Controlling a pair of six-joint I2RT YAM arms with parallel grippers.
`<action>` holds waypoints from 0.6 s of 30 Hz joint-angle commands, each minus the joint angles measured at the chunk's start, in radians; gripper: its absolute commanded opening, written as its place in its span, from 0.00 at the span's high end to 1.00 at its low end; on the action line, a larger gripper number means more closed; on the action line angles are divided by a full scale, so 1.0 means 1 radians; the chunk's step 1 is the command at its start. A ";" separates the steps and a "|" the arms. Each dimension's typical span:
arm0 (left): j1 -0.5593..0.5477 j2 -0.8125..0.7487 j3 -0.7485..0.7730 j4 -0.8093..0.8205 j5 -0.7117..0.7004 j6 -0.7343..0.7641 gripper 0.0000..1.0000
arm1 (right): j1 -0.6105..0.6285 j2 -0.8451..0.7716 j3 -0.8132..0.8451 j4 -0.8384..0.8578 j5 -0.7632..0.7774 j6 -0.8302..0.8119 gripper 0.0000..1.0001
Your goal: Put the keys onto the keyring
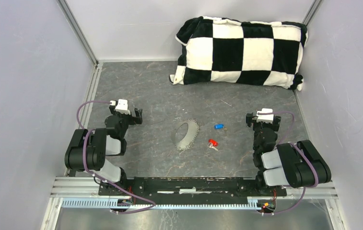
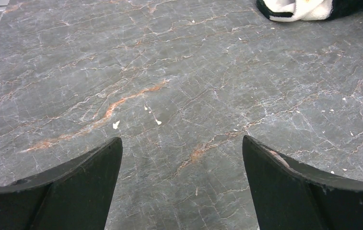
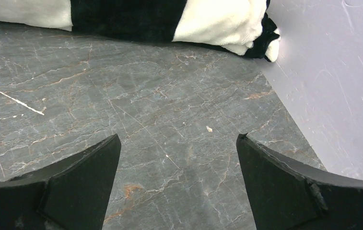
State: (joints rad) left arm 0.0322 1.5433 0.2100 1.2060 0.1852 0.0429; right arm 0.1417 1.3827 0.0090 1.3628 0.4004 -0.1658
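Note:
The keyring (image 1: 187, 135), a floppy grey oval loop edged with beaded chain, lies on the marbled table in the middle of the top view. To its right lie the keys: a blue-headed one (image 1: 218, 126) and, nearer me, a red-headed one (image 1: 212, 143). My left gripper (image 1: 126, 111) stands open well to the left of the keyring, with only bare table between its fingers (image 2: 98, 167). On the other side, right of the blue key, my right gripper (image 1: 263, 117) is open and holds nothing. Neither wrist view shows the keys or the keyring.
A black-and-white checked pillow (image 1: 241, 50) lies along the back wall; its corner (image 2: 294, 9) shows in the left wrist view and its edge (image 3: 208, 24) in the right. A grey side wall (image 3: 342, 72) stands close to the right gripper. Metal rails run along the table's left and near edges.

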 commanded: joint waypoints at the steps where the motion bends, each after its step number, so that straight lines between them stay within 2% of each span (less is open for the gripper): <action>1: -0.002 -0.005 0.006 0.031 -0.013 -0.029 0.00 | -0.003 -0.008 -0.088 0.032 -0.006 -0.008 0.02; 3: -0.002 -0.013 0.000 0.042 -0.014 -0.030 0.00 | -0.003 -0.007 -0.084 0.024 -0.009 -0.005 0.02; 5: 0.001 -0.065 0.045 -0.070 -0.027 -0.038 0.00 | -0.005 -0.015 -0.085 0.034 0.033 0.002 0.02; 7: 0.002 -0.140 0.174 -0.360 0.003 -0.019 0.00 | -0.005 -0.080 -0.057 -0.068 0.104 0.033 0.02; 10: 0.002 -0.175 0.372 -0.732 0.146 0.067 0.00 | -0.002 -0.213 0.040 -0.322 0.069 0.028 0.02; 11: 0.002 -0.175 0.424 -0.843 0.204 0.101 0.00 | -0.001 -0.252 0.059 -0.387 0.076 0.086 0.02; 13: -0.001 -0.169 0.521 -1.096 0.352 0.201 0.00 | -0.003 -0.320 0.134 -0.539 0.200 0.368 0.02; 15: -0.014 -0.158 0.612 -1.333 0.490 0.343 0.00 | -0.005 -0.333 0.231 -0.741 0.129 0.405 0.02; 17: -0.054 -0.143 0.686 -1.537 0.554 0.493 0.00 | -0.005 -0.278 0.335 -0.896 0.077 0.479 0.02; 18: -0.085 -0.132 0.718 -1.633 0.561 0.578 0.00 | -0.004 -0.250 0.377 -0.963 0.007 0.457 0.02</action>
State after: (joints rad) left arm 0.0189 1.3952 0.8310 0.1406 0.5228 0.2779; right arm 0.1368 1.0748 0.2234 0.7517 0.5098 0.1349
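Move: The keyring lies about 10 cm back and 24 cm to the right of my left hand, some 9 cm below it; the red key is farther off, roughly 15 cm back and 36 cm right. For my right hand the blue key is nearest, about 3 cm back, 15 cm left and 11 cm down. From my right hand, the red key lies some 11 cm back and 19 cm left. Starting from rest, I lift my empty left hand about 8 cm, carrying it 4 cm forward and 5 cm right, to the keyring's side, while it swings some 25 degrees clockwise and tips down. My right hand eases back barely a centimetre, then rises 3 to 4 cm and comes forward, its left side rolling up about 15 degrees. Both grippers stay wide open, touching nothing. ##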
